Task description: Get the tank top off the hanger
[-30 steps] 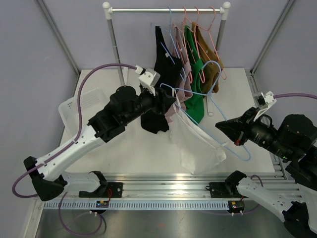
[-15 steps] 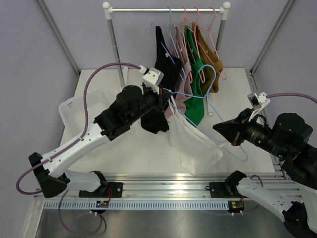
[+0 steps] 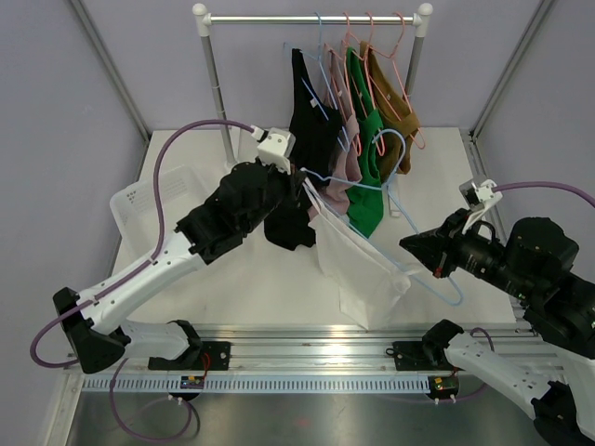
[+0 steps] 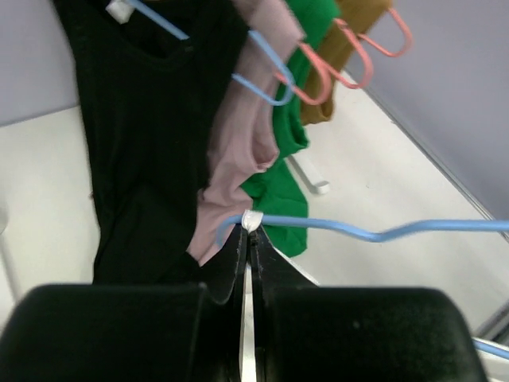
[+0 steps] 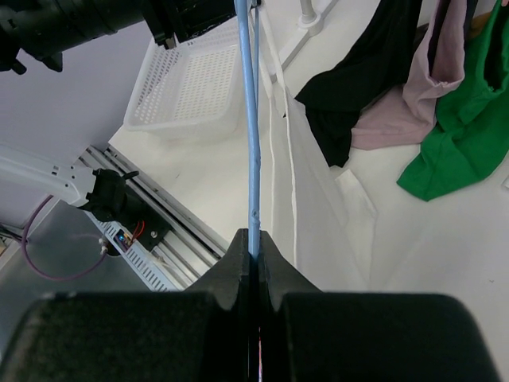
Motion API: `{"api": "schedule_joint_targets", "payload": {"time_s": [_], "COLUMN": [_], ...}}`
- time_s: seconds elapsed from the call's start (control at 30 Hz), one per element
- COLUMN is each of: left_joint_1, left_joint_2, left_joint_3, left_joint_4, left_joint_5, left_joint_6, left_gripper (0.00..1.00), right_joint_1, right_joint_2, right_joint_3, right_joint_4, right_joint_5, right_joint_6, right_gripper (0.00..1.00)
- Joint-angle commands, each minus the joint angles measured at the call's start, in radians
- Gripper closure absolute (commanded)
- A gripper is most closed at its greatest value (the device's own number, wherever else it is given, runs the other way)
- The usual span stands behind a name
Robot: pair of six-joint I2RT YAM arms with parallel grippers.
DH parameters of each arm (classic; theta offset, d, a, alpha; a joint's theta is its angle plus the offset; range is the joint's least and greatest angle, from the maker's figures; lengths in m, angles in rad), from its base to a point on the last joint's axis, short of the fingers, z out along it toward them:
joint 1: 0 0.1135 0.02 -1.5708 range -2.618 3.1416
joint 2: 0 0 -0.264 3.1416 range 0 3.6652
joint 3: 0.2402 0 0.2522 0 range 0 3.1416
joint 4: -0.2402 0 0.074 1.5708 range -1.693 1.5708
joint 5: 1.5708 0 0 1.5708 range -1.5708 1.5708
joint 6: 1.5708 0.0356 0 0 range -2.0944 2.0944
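A white tank top [image 3: 358, 269] hangs from a blue hanger [image 3: 353, 184] held in the air between my two arms, in front of the clothes rack. My left gripper [image 3: 302, 177] is shut at the hanger's left end, pinching the white strap [image 4: 252, 220] where it wraps the blue wire [image 4: 358, 231]. My right gripper [image 3: 409, 243] is shut on the hanger's other end. In the right wrist view the blue wire [image 5: 248, 119] runs straight out from between the jaws [image 5: 253, 237], with the white cloth [image 5: 310, 183] draped beside it.
The rack bar [image 3: 311, 19] carries black [image 3: 307, 121], pink [image 3: 339, 139], green [image 3: 367, 139] and brown [image 3: 395, 102] garments on hangers, close behind the left gripper. A white basket [image 3: 149, 200] sits at the left. The rack's post [image 3: 216, 84] stands behind it.
My left gripper has shut on the strap at the hanger's left end. The right arm has shifted slightly left and down with the hanger.
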Motion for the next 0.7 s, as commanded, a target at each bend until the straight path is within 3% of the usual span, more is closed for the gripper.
{"api": "schedule_joint_targets", "payload": {"time_s": [0.0,0.13,0.23,0.3,0.4,0.5,0.67], "left_joint_1": [0.057,0.152,0.153,0.153,0.153,0.153,0.138], "left_joint_2": [-0.059,-0.111,-0.139,-0.137,-0.131,-0.154,-0.202], "left_joint_3": [-0.012,-0.079,-0.119,-0.121,-0.133,-0.191,-0.348], "left_joint_4": [-0.013,-0.006,0.063,0.048,0.008,0.03,0.174], "left_joint_5": [-0.152,-0.037,0.082,0.07,0.037,0.13,0.469], "left_joint_6": [-0.107,-0.16,-0.143,-0.175,-0.195,-0.209,-0.25], "left_gripper": [1.0,1.0,1.0,1.0,1.0,1.0,1.0], "right_joint_1": [0.006,0.006,0.006,0.006,0.006,0.006,0.006], "right_joint_2": [-0.034,-0.08,-0.081,-0.089,-0.15,-0.245,-0.296], "right_joint_3": [-0.001,-0.038,-0.055,-0.069,-0.127,-0.246,-0.44], "right_joint_4": [0.008,0.025,0.054,0.093,0.218,0.408,0.817], "right_joint_5": [-0.045,-0.067,-0.073,-0.074,-0.087,-0.071,-0.074], "right_joint_6": [-0.046,-0.046,-0.038,-0.044,-0.037,-0.015,0.015], "right_gripper": [1.0,1.0,1.0,1.0,1.0,1.0,1.0]}}
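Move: The left fingers already pinch the tank top's strap right at the blue hanger's left end, which lies about 1 cm ahead of, 1 cm to the right of and 1 cm above them; the tank top's body hangs some 10 cm back, 11 cm to the right and 15 cm lower. Roughly 13 cm ahead hangs the black top, level sideways, with the pink one 7 cm to its right, both about 6 cm lower. From the right hand, holding the hanger, that left end is about 15 cm ahead, 22 cm left and 2 cm lower. The left hand keeps its pinch on the strap and tugs quickly about 6 cm to its left and slightly forward, away from the hanger's end, then sinks about 5 cm while easing back and a few centimetres right again, its fingers tipping a little down. The right hand keeps hold of the hanger, draws back about 2 cm, then tilts its fingers up some 20 degrees, swinging the hanger's left end up away from the strap. ##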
